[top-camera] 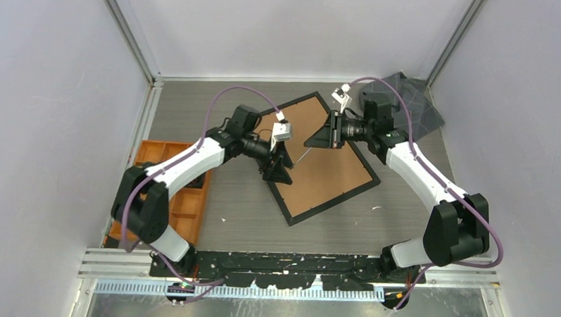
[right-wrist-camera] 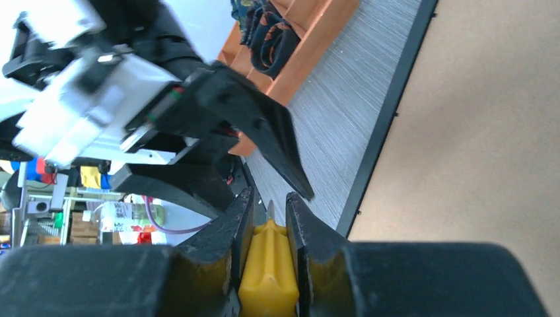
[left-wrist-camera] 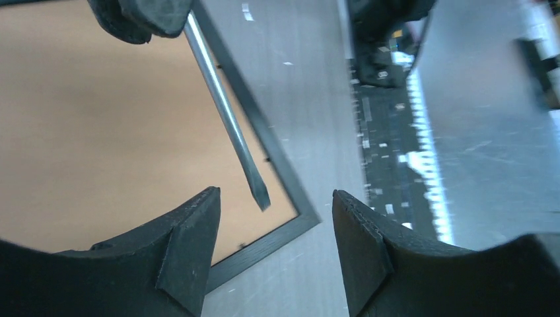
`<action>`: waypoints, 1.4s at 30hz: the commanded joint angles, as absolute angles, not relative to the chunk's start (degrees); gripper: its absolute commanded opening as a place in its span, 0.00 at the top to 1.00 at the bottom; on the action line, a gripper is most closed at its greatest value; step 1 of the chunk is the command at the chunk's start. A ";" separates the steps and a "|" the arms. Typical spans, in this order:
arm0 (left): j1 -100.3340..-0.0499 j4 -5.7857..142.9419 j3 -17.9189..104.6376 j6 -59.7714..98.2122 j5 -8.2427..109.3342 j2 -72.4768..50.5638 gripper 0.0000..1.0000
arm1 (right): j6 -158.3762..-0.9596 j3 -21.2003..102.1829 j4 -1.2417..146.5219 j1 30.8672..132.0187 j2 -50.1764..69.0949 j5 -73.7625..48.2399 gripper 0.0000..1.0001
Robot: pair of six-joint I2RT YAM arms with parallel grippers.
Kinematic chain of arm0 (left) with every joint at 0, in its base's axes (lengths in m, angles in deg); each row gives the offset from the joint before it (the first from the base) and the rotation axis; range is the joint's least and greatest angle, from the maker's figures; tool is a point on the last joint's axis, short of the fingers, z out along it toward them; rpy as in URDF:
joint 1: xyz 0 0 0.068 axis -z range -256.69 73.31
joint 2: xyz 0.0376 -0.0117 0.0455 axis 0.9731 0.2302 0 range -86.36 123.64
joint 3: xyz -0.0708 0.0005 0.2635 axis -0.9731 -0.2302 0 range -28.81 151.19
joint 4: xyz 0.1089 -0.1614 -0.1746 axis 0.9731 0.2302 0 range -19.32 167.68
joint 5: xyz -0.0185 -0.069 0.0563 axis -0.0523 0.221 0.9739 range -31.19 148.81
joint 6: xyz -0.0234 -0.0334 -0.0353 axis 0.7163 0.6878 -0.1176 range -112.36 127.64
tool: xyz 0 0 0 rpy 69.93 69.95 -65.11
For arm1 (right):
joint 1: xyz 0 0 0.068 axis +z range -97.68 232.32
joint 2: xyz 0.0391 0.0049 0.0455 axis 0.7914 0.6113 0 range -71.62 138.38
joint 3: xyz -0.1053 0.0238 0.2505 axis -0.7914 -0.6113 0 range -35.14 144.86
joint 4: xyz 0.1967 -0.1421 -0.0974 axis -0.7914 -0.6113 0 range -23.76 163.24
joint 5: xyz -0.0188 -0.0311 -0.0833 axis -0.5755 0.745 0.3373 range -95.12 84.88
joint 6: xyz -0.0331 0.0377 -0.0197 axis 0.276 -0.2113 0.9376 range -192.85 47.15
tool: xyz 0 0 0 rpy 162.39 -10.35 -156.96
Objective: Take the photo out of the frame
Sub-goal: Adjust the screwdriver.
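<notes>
The frame (top-camera: 333, 176) lies face down on the table at an angle, brown board back up inside a thin black border (left-wrist-camera: 264, 135). The photo is hidden under the board. My right gripper (top-camera: 318, 139) hovers over the frame's far part, shut on the yellow handle (right-wrist-camera: 267, 271) of a screwdriver. The screwdriver's steel shaft (left-wrist-camera: 228, 115) slants down toward the board, with its flat tip high above the board near the frame's left side. My left gripper (left-wrist-camera: 275, 193) stands open high above that side, its fingers either side of the tip and not touching it.
An orange compartment tray (top-camera: 181, 197) sits at the table's left edge, with a dark object (right-wrist-camera: 271, 33) in one compartment. A crumpled dark grey sheet (top-camera: 413, 100) lies at the back right corner. Grey walls enclose the table.
</notes>
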State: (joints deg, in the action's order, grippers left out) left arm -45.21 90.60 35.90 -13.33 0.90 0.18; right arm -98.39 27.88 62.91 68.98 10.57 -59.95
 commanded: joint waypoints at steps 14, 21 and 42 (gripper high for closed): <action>-45.31 73.94 36.42 15.49 -20.66 7.92 0.67 | -94.76 24.62 67.59 71.62 8.27 -61.16 0.99; -45.34 79.21 37.81 10.44 -16.03 8.59 1.00 | -92.65 25.71 64.01 71.61 9.23 -60.49 0.96; -45.61 102.16 44.13 -11.00 0.62 8.81 1.00 | -81.07 37.88 37.35 72.62 18.52 -69.44 0.51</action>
State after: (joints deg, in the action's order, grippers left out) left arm -45.69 99.87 41.34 -8.63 0.04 8.57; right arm -80.69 35.79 37.90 71.82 19.27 -65.89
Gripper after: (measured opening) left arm 0.035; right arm 0.488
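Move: From the open left gripper, the middle of the screwdriver shaft lies about 4 cm ahead, 4 cm to the right and some 2 cm higher. The right gripper is roughly 9 cm ahead and 6 cm to the right, and the middle of the photo frame some 5 cm ahead, 8 cm right and 18 cm below. The right hand still holds the handle; from it the shaft's middle is about 5 cm back, 3 cm left and slightly below. Bring the left gripper back and right about 2.5 cm each way, rolling its forward side down some 25 degrees, and pinch the shaft near its tip, while the right hand draws the screwdriver back. Then take the left hand down, forward and left with the shaft held; open the right fingers off the handle, moving that hand down, then back, turning slightly counter-clockwise. ##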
